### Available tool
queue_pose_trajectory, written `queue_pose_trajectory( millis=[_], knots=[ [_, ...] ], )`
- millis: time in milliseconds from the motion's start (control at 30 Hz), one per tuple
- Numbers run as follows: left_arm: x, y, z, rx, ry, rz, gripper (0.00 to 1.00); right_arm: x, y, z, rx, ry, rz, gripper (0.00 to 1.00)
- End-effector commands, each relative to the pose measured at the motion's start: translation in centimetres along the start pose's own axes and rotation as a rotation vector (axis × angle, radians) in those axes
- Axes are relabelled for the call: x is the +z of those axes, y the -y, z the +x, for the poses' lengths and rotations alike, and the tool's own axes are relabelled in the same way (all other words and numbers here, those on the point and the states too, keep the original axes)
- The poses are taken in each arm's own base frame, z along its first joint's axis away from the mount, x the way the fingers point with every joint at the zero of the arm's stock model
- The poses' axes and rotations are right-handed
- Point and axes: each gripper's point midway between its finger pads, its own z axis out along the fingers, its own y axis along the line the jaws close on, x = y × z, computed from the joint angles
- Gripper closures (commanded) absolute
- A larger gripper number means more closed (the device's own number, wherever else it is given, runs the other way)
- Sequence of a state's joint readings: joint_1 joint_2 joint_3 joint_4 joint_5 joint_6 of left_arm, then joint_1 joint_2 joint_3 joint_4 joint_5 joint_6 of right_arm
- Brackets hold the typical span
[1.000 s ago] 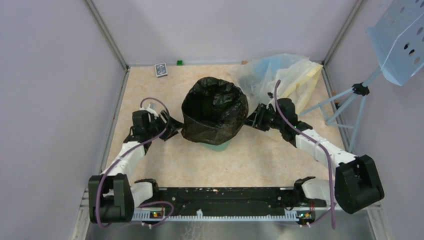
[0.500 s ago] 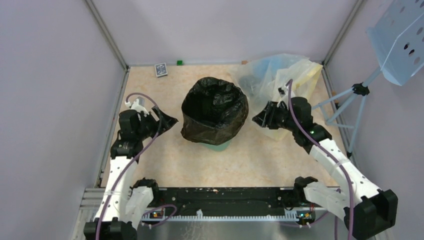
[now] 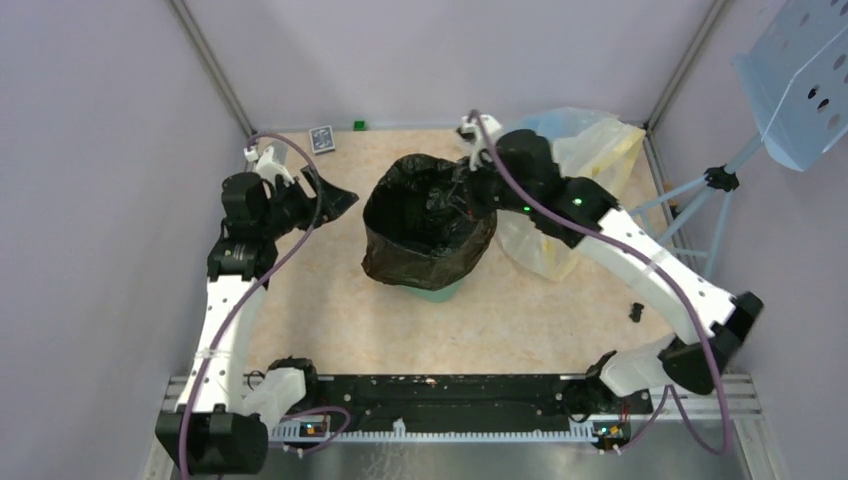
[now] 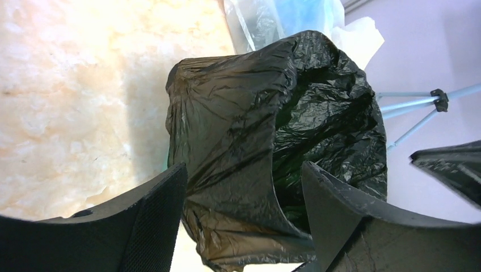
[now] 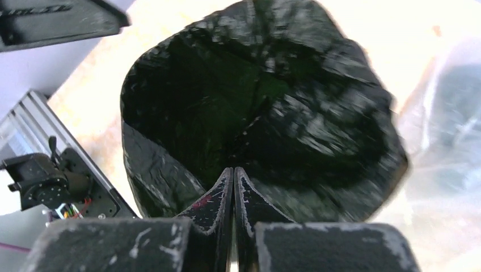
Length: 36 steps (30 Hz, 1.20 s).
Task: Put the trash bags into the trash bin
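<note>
The black trash bag [image 3: 428, 225] is draped over the mint-green trash bin [image 3: 436, 293], mouth open upward; only the bin's base shows below the plastic. My left gripper [image 3: 328, 195] hangs open to the left of the bag, apart from it. In the left wrist view the bag [image 4: 266, 130] fills the space beyond the spread jaws of the left gripper [image 4: 244, 175]. My right gripper [image 3: 468, 196] is over the bag's back right rim. In the right wrist view the right gripper [image 5: 233, 170] is shut above the dark opening of the bag [image 5: 249, 96], with nothing visible between the fingers.
Clear and yellowish plastic bags [image 3: 590, 150] lie at the back right, under my right arm. A blue perforated tray on a tripod [image 3: 800, 70] stands inside the right wall. A card box [image 3: 321, 139] and a green cube [image 3: 359, 125] sit by the back wall. A small black piece [image 3: 635, 311] lies on the right.
My right arm swung from beside the bag's right side up over its back right rim, and its jaws closed. My left arm lifted, jaws open.
</note>
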State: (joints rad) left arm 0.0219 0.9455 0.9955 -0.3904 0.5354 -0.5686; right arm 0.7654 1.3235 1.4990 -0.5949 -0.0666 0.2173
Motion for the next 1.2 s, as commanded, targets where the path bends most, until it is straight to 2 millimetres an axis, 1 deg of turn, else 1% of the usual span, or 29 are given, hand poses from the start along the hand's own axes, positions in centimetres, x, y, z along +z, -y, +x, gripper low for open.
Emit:
queue_pose_trajectory(
  millis=[0,67,167,267,333,367,433,500,600,700,867,1167],
  knots=[
    [2.2,0.8,-1.5,0.056,-0.025,0.053,0.21,3.6,-1.7,2.8,-0.111,-0.188,0.039,1.00],
    [3.1,0.3,-1.7,0.051,-0.041,0.040,0.21,5.6,-1.9,4.2,-0.097,-0.250,0.072,1.00],
    [3.4,0.2,-2.1,0.057,-0.029,0.037,0.21,8.2,-0.5,6.7,-0.054,-0.366,0.181,1.00],
    [3.7,0.1,-1.7,0.050,-0.036,0.052,0.21,9.7,0.2,8.9,0.016,-0.461,0.260,1.00],
    [4.0,-0.1,-1.0,0.028,-0.058,0.068,0.22,10.5,0.3,9.9,0.063,-0.481,0.288,1.00],
    [4.2,-0.3,-0.5,0.013,-0.069,0.074,0.22,10.7,0.5,10.1,0.083,-0.478,0.307,1.00],
    [4.5,0.1,0.8,-0.003,-0.096,0.101,0.22,11.0,0.9,10.6,0.120,-0.471,0.349,1.00],
    [4.6,0.0,1.6,-0.021,-0.100,0.103,0.23,11.3,1.2,11.2,0.146,-0.472,0.370,1.00],
    [4.7,-0.2,2.7,-0.031,-0.104,0.112,0.23,12.0,0.9,12.5,0.175,-0.487,0.353,1.00],
    [4.8,-0.4,3.7,-0.042,-0.118,0.114,0.23,12.7,1.2,13.9,0.203,-0.509,0.363,1.00],
    [4.5,-0.5,4.5,-0.041,-0.124,0.122,0.22,13.9,1.0,16.8,0.273,-0.568,0.304,1.00],
    [4.0,0.0,4.8,-0.017,-0.133,0.152,0.20,15.4,2.4,20.5,0.317,-0.647,0.310,1.00]
  ],
)
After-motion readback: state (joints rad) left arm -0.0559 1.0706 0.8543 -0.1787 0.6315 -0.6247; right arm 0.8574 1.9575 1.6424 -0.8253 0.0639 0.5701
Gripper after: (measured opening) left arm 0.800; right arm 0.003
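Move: The open mouth of the trash bag, draped over the bin, has its middle about 5 cm left of the shut right fingers, some 4 cm farther out and roughly 9 cm below. The trash bin's middle lies about 12 cm beneath that mouth, and the clear bags are some 25 cm right of this hand, 17 cm farther out and 26 cm lower. From the open left hand the mouth's middle is about 15 cm right, 4 cm ahead and 5 cm below. The right hand, fingers shut throughout, swings some 5 cm left while plunging about 24 cm down through the mouth of the trash bag into the lined bin, checking briefly partway, while its wrist tips over some 35 degrees so the fingers point steeply down along the liner. The left hand, fingers kept wide open, eases forward and down, then draws back and to its right, ending about 5 cm lower with its tips close to the bag's left lip; whether they touch it can't be seen. ##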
